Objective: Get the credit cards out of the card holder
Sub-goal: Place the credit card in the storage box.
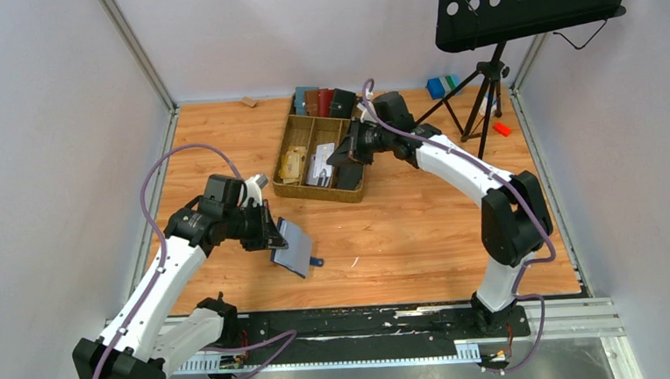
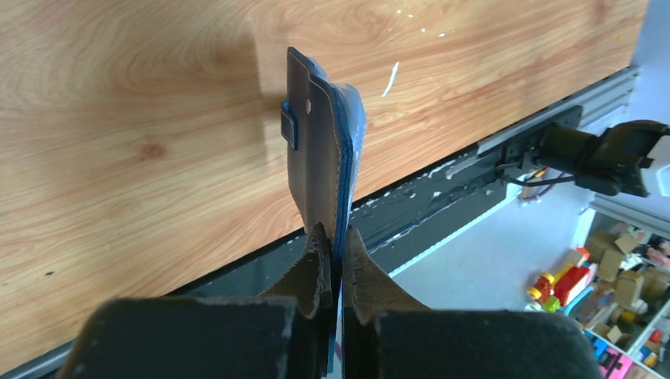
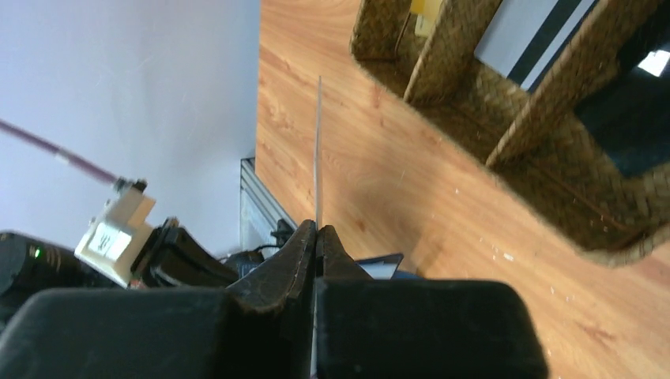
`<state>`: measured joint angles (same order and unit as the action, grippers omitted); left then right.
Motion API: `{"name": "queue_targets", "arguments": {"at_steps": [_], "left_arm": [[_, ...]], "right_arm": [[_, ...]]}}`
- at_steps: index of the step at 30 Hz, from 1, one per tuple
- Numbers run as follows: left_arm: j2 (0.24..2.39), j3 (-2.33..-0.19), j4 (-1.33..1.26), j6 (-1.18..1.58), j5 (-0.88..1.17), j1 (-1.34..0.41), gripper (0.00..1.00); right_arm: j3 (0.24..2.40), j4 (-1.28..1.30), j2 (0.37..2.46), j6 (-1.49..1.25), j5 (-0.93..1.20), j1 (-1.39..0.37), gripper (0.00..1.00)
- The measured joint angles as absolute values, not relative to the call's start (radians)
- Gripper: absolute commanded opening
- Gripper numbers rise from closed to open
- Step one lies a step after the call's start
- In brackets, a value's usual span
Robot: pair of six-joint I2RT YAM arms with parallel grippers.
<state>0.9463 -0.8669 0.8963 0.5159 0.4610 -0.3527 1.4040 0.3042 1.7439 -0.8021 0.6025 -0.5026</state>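
The navy-blue card holder hangs tilted above the front of the table, its little tab at the lower corner. My left gripper is shut on one edge of it. From the left wrist I see the card holder edge-on, pinched in my left gripper. My right gripper hovers at the wicker basket, shut on a thin credit card that stands edge-on out of the right gripper. Tan cards and a white card lie in the basket.
Teal, brown, red and black holders stand at the basket's far end. A music stand on a tripod is at the back right, with a blue block and a red piece nearby. A small wooden block lies at the back.
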Motion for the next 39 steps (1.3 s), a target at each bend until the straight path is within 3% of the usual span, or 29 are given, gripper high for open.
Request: {"name": "queue_targets", "arguments": {"at_steps": [29,36,39], "left_arm": [[0.875,-0.937,1.016,0.401,0.382,-0.353,0.0],[0.899,-0.949,1.032,0.379,0.368,-0.353,0.0],[0.912,-0.959,1.036,0.372,0.364,-0.353,0.0]], "right_arm": [[1.903,0.501,2.281,-0.756,0.472,-0.515,0.01],[1.964,0.581,2.307,-0.739,0.459,-0.513,0.29],[1.97,0.596,2.307,-0.729,0.465,-0.509,0.33]]}}
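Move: The right hand, with a credit card clamped in its fingers, is aimed at the white card pile in the box's middle compartment, about 12 cm ahead, 4 cm to its left and 16 cm below. The yellow cards lie some 7 cm to the left of that pile, and the black cards about as far to its right, both level with it. From the left hand, the pile is roughly 27 cm ahead, 9 cm right and 12 cm down. The right hand sinks about 11 cm while carrying the card some 9 cm forward and 3 cm left, down into the storage box towards the white pile, its fingers tipping around 15 degrees steeper on the way; there it stops, and only at the end do the fingers open about a quarter and let go of the card. Well back from the box, the left hand keeps its pinch on the card holder and eases a couple of centimetres left and slightly up, with a small tilt. ##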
